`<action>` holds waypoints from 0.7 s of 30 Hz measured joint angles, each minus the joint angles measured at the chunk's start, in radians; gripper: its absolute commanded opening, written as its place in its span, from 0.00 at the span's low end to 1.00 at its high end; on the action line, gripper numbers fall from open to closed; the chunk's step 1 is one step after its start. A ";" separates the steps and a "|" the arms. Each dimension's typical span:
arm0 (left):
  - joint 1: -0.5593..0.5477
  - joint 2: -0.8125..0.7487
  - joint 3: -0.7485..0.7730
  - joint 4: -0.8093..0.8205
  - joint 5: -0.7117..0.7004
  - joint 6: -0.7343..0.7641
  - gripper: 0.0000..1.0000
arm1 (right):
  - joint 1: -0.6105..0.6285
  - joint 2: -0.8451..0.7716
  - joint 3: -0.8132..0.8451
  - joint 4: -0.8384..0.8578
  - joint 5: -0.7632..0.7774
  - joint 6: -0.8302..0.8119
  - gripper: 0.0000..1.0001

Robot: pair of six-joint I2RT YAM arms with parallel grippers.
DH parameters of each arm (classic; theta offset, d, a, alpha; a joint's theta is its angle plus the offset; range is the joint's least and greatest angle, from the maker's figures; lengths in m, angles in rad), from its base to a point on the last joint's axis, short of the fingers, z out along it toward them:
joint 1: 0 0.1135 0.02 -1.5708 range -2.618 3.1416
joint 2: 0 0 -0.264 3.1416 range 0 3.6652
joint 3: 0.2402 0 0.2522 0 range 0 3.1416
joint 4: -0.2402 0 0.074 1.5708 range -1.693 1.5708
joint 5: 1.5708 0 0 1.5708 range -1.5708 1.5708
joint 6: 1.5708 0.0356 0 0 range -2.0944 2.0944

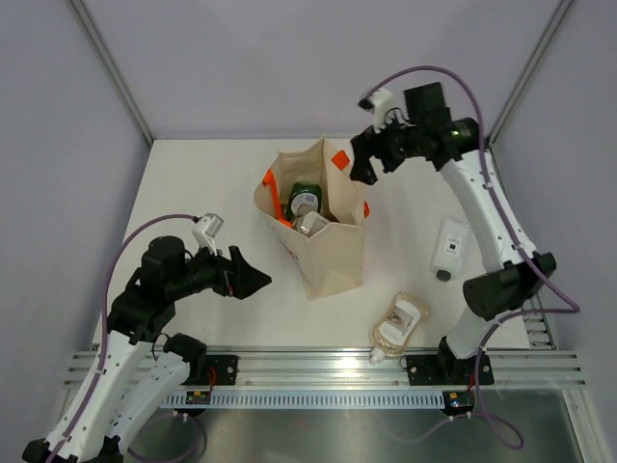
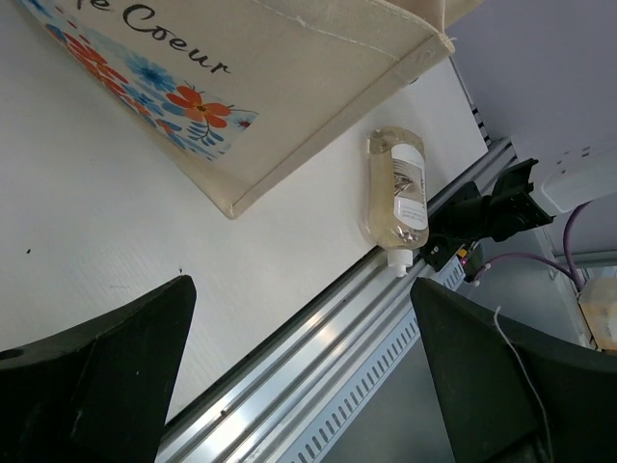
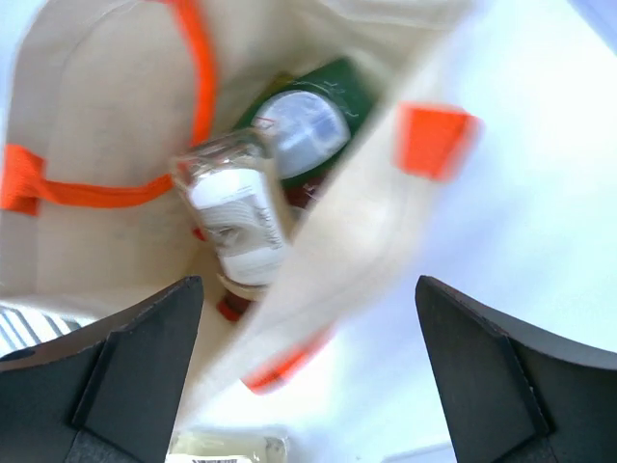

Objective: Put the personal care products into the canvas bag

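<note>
The canvas bag (image 1: 333, 253) stands upright mid-table with orange handles. Inside it I see a green bottle (image 1: 305, 198) and a clear bottle (image 1: 310, 224); the right wrist view shows the bag's inside wall (image 3: 106, 106), the green bottle (image 3: 337, 92), the clear bottle and something red beneath. A beige bottle (image 1: 398, 326) lies near the front rail, also in the left wrist view (image 2: 397, 193). A white black-capped bottle (image 1: 450, 246) lies to the right. My right gripper (image 1: 363, 164) is open and empty above the bag's right rim. My left gripper (image 1: 253, 282) is open and empty, left of the bag.
The metal rail (image 1: 318, 367) runs along the table's front edge, close to the loose beige bottle. The right arm's lower link (image 1: 501, 280) stands next to the white bottle. The bag's printed side (image 2: 193, 87) faces the left gripper.
</note>
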 measured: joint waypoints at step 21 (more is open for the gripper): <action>0.000 -0.069 -0.168 0.096 0.052 -0.013 0.99 | -0.786 -0.441 -1.026 0.196 0.175 0.391 1.00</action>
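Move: The white bottle lies about 25 cm to the right hand's right, some 6 cm nearer the base and 28 cm below. The canvas bag's middle is roughly 8 cm to this hand's left, 6 cm back and 17 cm down. The clear bottle on the table lies about 28 cm back, 10 cm right and 28 cm below. From the left hand, the white bottle is some 16 cm ahead, 49 cm right and 20 cm down. The right hand heads for the white bottle with empty, wide-open fingers. It sweeps fast and nearly level away from the bag to the right, then sinks and draws back, some 29 cm right and 19 cm down in all, turning clockwise about 65 degrees and tipping the fingers down over the bottle's cap end. The open left hand sinks about 4 cm. ##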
